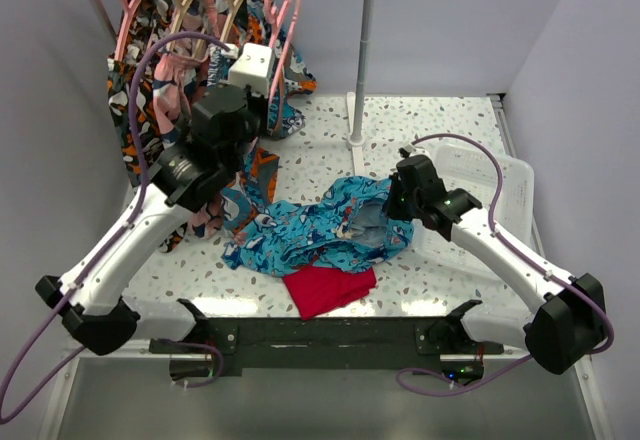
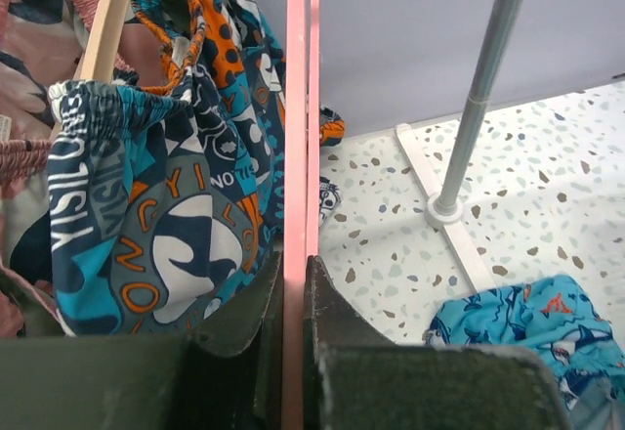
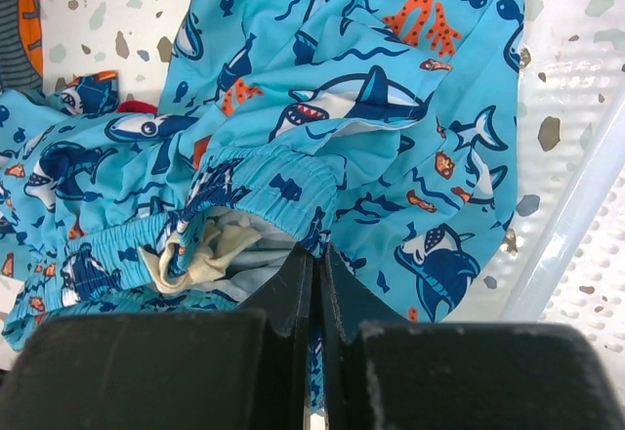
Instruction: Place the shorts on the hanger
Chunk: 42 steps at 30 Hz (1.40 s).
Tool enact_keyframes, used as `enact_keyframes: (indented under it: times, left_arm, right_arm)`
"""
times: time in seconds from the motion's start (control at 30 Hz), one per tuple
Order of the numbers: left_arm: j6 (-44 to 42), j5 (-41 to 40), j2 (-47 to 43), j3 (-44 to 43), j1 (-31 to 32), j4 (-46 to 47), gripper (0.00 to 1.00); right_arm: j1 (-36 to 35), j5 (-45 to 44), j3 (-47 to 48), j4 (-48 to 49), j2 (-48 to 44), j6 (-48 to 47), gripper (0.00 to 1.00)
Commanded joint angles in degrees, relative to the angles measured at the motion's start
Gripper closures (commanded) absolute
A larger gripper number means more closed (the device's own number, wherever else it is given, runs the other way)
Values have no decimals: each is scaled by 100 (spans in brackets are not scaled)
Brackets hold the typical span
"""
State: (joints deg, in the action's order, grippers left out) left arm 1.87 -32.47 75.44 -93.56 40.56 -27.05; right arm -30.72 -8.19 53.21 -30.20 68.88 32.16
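The turquoise shorts (image 1: 320,228) lie crumpled on the speckled table; in the right wrist view their shark print (image 3: 371,98) and cream drawstring (image 3: 200,254) show. My right gripper (image 1: 393,207) (image 3: 319,251) is shut on the elastic waistband at the shorts' right end. The pink hanger (image 1: 289,22) is off the rack at the back left. My left gripper (image 1: 270,86) (image 2: 294,276) is shut on one thin pink bar of the hanger (image 2: 296,107), which runs straight up between the jaws. A corner of the shorts (image 2: 537,321) shows in the left wrist view too.
Darker patterned shorts (image 2: 166,215) on tan wooden hangers (image 1: 185,10) hang just left of the pink hanger. The rack's upright pole (image 1: 364,55) (image 2: 479,88) stands behind the shorts. A plain red cloth (image 1: 330,288) lies at the front. A clear plastic bin (image 1: 500,185) (image 3: 586,186) sits at the right.
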Motion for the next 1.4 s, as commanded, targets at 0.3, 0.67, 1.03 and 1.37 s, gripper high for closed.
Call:
enact_keyframes:
  times: [0.3,0.67,1.03,1.37]
  left_arm:
    - [375,2515,-2620,2349,5,-1152,100]
    - [578,4099,-4045,3388,5,-2120,100]
    - [543,4732,-4345,3502,57,-2243,100]
    - [543,4566,-4292,3538,233,-2252,100]
  right_arm:
    - [-4,-482,189,-127,-358,-377,100]
    - [-4,-816,576,-303,-24,-544,100]
    - [-4,-957,928,-417,327,-588,100]
    - [-4,-975,1156,-496,407,-606,100]
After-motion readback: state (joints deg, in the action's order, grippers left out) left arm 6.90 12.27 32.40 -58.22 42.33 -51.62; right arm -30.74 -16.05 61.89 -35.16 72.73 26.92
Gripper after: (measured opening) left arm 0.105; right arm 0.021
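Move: The open waist of the blue shark shorts is about 21 cm to the right of the hanger-holding left hand, 9 cm back and 32 cm below. From the left hand, the red cloth is roughly 22 cm back, 12 cm right and 41 cm down, and the hanging shorts' middle about 8 cm ahead, 7 cm left and 10 cm lower. From the right hand, pinching the waistband, the opening lies some 5 cm left, 2 cm back and 3 cm below. Keeping its pinch on the pink hanger, the left hand swings it away from the rack, back some 24 cm and down about 15, fast at first and then easing off, while turning some 40 degrees clockwise and tipping its fingers down so the hanger's free end comes round over the shark shorts towards their open waist. The right hand keeps the waistband pinched and draws it up about 3 cm, a little forward and to the right, rolling slightly as it goes. ##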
